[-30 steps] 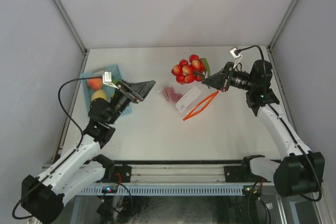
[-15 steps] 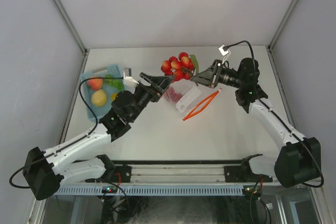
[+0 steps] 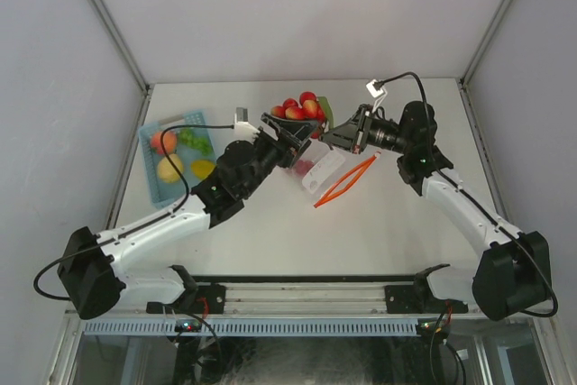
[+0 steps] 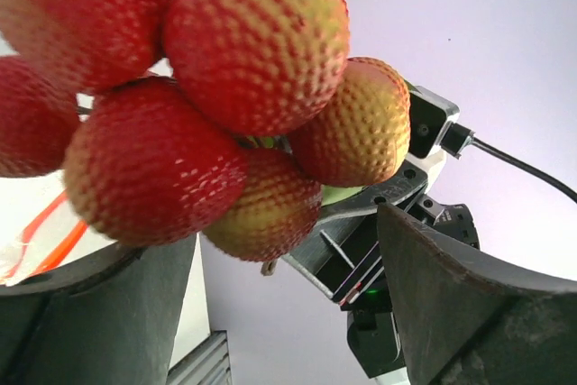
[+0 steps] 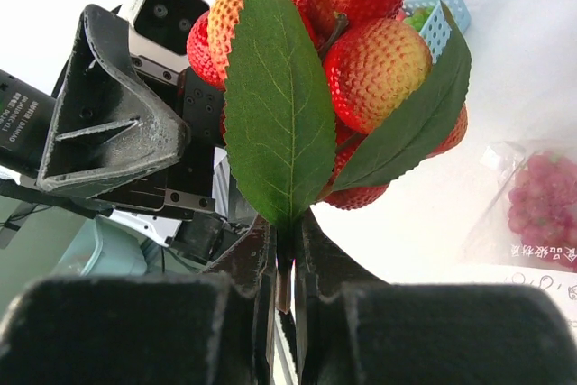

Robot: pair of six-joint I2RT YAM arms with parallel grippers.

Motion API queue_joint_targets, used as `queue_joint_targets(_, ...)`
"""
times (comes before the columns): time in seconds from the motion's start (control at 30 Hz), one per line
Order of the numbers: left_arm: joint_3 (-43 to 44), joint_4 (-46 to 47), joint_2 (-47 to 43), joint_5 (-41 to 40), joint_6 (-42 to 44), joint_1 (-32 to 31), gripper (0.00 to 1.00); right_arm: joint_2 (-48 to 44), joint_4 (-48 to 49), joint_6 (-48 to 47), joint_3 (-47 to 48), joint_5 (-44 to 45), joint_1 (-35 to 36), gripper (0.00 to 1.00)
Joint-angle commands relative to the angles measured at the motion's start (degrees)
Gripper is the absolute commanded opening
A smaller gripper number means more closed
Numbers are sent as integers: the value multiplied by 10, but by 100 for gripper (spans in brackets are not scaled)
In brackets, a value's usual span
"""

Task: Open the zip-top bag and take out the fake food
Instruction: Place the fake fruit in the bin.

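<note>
My right gripper is shut on the stem of a piece of fake food, a bunch of red-yellow bumpy fruits with green leaves, held up above the table. My left gripper is open right at the bunch, one finger on each side just under the fruits. The zip-top bag lies flat below, its red-orange zip strip to the right. A dark red piece shows inside the bag.
A light-blue slotted basket at the left holds orange, yellow and green fake fruit. Both arms cross over the middle of the table. Grey walls close in the left, right and far sides.
My left arm swung from over the basket to the right, up to the bunch. The right gripper carried the bunch a little to the left, toward it.
</note>
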Motion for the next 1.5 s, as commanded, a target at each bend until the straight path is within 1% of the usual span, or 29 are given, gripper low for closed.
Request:
queue_joint_targets(0.0, 50, 19, 19, 1, -28, -6, 83, -2, 29, -25, 28, 10, 10, 0)
queue_joint_targets(0.07, 51, 21, 25, -4, -32, -6, 80, -3, 23, -34, 28, 12, 13, 0)
queue_joint_targets(0.17, 51, 21, 24, -23, -32, -6, 73, -6, 6, -58, 33, 10, 18, 0)
queue_joint_targets(0.33, 53, 15, 25, -28, -24, -6, 71, -13, -28, -107, 41, 5, 28, 0)
queue_joint_targets(0.43, 53, 10, 26, -30, -13, -5, 70, -18, -70, -163, 52, 3, 39, 0)
queue_joint_targets(0.57, 56, -10, 22, -35, 14, -3, 62, -30, -139, -245, 66, 14, 53, 0)
queue_joint_targets(0.8, 53, -16, 10, -41, 38, 3, 62, -43, -221, -374, 83, 34, 77, 0)
queue_joint_targets(0.87, 49, -14, 7, -42, 38, 4, 60, -48, -243, -414, 85, 43, 85, 0)
queue_joint_targets(0.93, 41, -3, 3, -43, 36, 4, 51, -52, -257, -445, 86, 58, 91, 0)
queue_joint_targets(0.97, 38, 3, 3, -43, 33, 5, 48, -53, -261, -454, 86, 64, 93, 0)
queue_joint_targets(1.1, 38, 20, 4, -32, 32, 5, 33, -51, -257, -453, 85, 75, 95, 0)
queue_joint_targets(1.13, 38, 23, 6, -30, 32, 5, 30, -51, -256, -453, 86, 78, 96, 0)
queue_joint_targets(1.27, 33, 38, 9, -24, 32, 5, 25, -51, -255, -460, 86, 85, 104, 0)
queue_joint_targets(1.4, 27, 51, 15, -18, 31, 5, 8, -52, -257, -461, 88, 96, 111, 0)
queue_joint_targets(1.47, 27, 53, 17, -16, 25, 5, 4, -51, -254, -456, 90, 103, 112, 0)
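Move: The strawberry bunch, hanging by its leaves from the right gripper, has its middle about 5 cm ahead of the open left hand, neither left nor right of it, 2 cm lower. From the right hand, the bunch is about 5 cm ahead, 6 cm left and roughly level. Below lies the bag of pink grapes, 1 cm ahead of the left hand, 2 cm right and some 25 cm down; the blue bin is 4 cm ahead, 32 cm left and 24 cm down. The strawberry bunch is taken between the left fingers: that hand edges about 1 cm forward, sinks some 2 cm onto the near berries and closes to about half open, its grip effort rising as it stops on them. The right hand, still shut on the leaf stem, draws back and down about 2 cm each, rolling some 35 degrees with its forward side lifting and its tips dipping a little. ##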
